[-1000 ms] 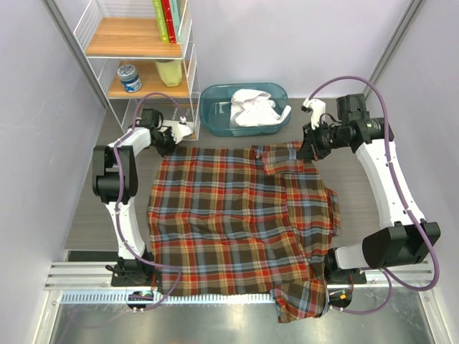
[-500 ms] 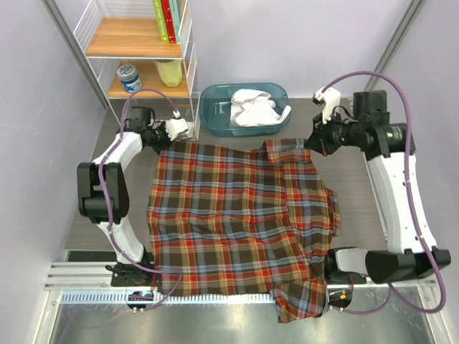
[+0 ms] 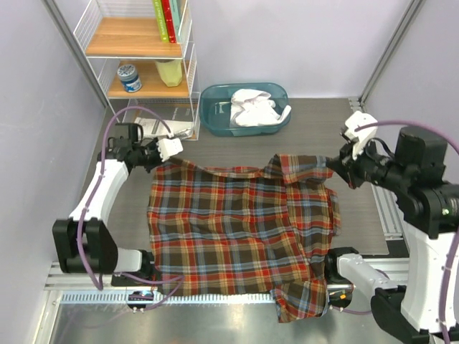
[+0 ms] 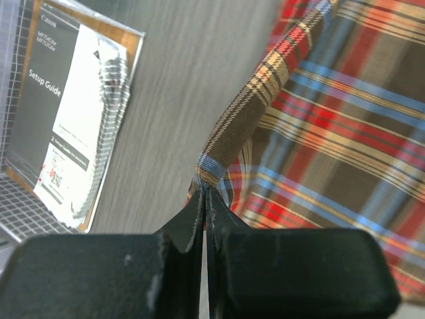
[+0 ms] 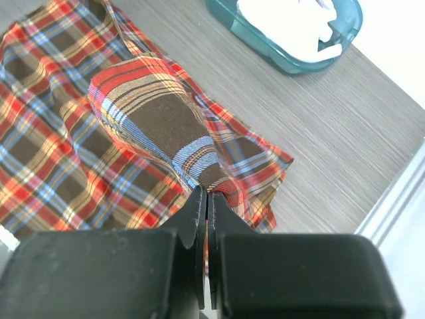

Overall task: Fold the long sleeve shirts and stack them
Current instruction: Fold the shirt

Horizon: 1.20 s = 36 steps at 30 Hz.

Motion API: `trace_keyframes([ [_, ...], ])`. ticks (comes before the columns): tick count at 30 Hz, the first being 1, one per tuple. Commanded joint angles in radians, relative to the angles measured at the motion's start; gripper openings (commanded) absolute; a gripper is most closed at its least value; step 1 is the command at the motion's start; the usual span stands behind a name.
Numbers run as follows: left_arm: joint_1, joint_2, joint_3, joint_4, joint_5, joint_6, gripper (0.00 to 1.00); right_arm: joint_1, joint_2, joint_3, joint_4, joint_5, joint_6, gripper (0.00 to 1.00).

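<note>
The plaid long sleeve shirt (image 3: pixel 237 222) lies spread across the middle of the table. My left gripper (image 3: pixel 159 159) is shut on its far left corner, and the pinched cloth rises in a taut ridge (image 4: pixel 232 133) from the fingertips (image 4: pixel 204 194). My right gripper (image 3: pixel 337 165) is shut on the far right part near the collar, where a bunched fold (image 5: pixel 156 116) lifts up from the gripper (image 5: pixel 207 194). A white long sleeve shirt (image 3: pixel 254 107) lies crumpled in the teal tub (image 3: pixel 215 115) at the back.
A wire shelf unit (image 3: pixel 143 64) with books and a jar stands at the back left, a setup guide (image 4: pixel 66 126) leaning at its foot. One plaid sleeve (image 3: pixel 301 304) hangs over the table's near edge. The teal tub (image 5: pixel 285 63) sits beyond the right gripper.
Both grippers have drawn the shirt's far edge up and toward the near side. The left one has shut on its corner. The right arm has swung out to the right.
</note>
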State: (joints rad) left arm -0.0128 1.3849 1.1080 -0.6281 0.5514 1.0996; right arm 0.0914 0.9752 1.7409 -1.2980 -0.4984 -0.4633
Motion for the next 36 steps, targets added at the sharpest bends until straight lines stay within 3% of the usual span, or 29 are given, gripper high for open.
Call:
trace_keyframes([
  [1, 0.008, -0.142, -0.063, -0.104, 0.027, 0.092, 0.00, -0.002, -0.062, 0.022, -0.110, 0.012, -0.055, 0.01],
  [14, 0.008, -0.357, -0.233, -0.295, 0.022, 0.212, 0.00, -0.004, -0.199, -0.043, -0.208, -0.005, -0.147, 0.01],
  [27, 0.008, -0.354, -0.416, -0.341, -0.019, 0.388, 0.01, -0.002, -0.201, -0.311, -0.173, -0.109, -0.302, 0.01],
  [30, 0.008, -0.351, -0.445, -0.340, -0.037, 0.408, 0.10, -0.002, -0.173, -0.345, -0.138, -0.137, -0.308, 0.01],
  [31, 0.008, -0.351, -0.450, -0.340, -0.041, 0.414, 0.22, -0.002, -0.156, -0.349, -0.132, -0.144, -0.314, 0.01],
  [36, 0.008, -0.360, -0.403, -0.427, -0.001, 0.422, 0.36, -0.001, -0.110, -0.402, -0.064, -0.177, -0.333, 0.02],
])
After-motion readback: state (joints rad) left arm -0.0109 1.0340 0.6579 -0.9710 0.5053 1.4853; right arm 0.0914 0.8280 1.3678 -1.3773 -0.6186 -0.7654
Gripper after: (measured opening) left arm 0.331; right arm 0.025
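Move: The left hand, holding the shirt's far left corner in the air, is bound for a spot on the shirt about 18 cm back, level with it sideways and some 14 cm below; from it the tray of booklets lies about 25 cm ahead, 3 cm left, and the teal basket 30 cm ahead, 33 cm right. The right hand holds the far right part much higher: its place on the shirt is about 6 cm back, straight below by 36 cm, the shirt's loose right edge level ahead and 14 cm right. The left hand draws its pinched corner about 17 cm back towards the robot over the shirt, rising a touch and then sinking some 10 cm net, turning about 15 degrees clockwise while its fingers tip down, and at the end opens about a third to let go of the cloth low over the shirt's left side. The right hand keeps its pinch all the while, first pulling about 6 cm back, then lowering its part some 10 cm towards the shirt as it eases a little forward again and turns about 15 degrees counter-clockwise. ##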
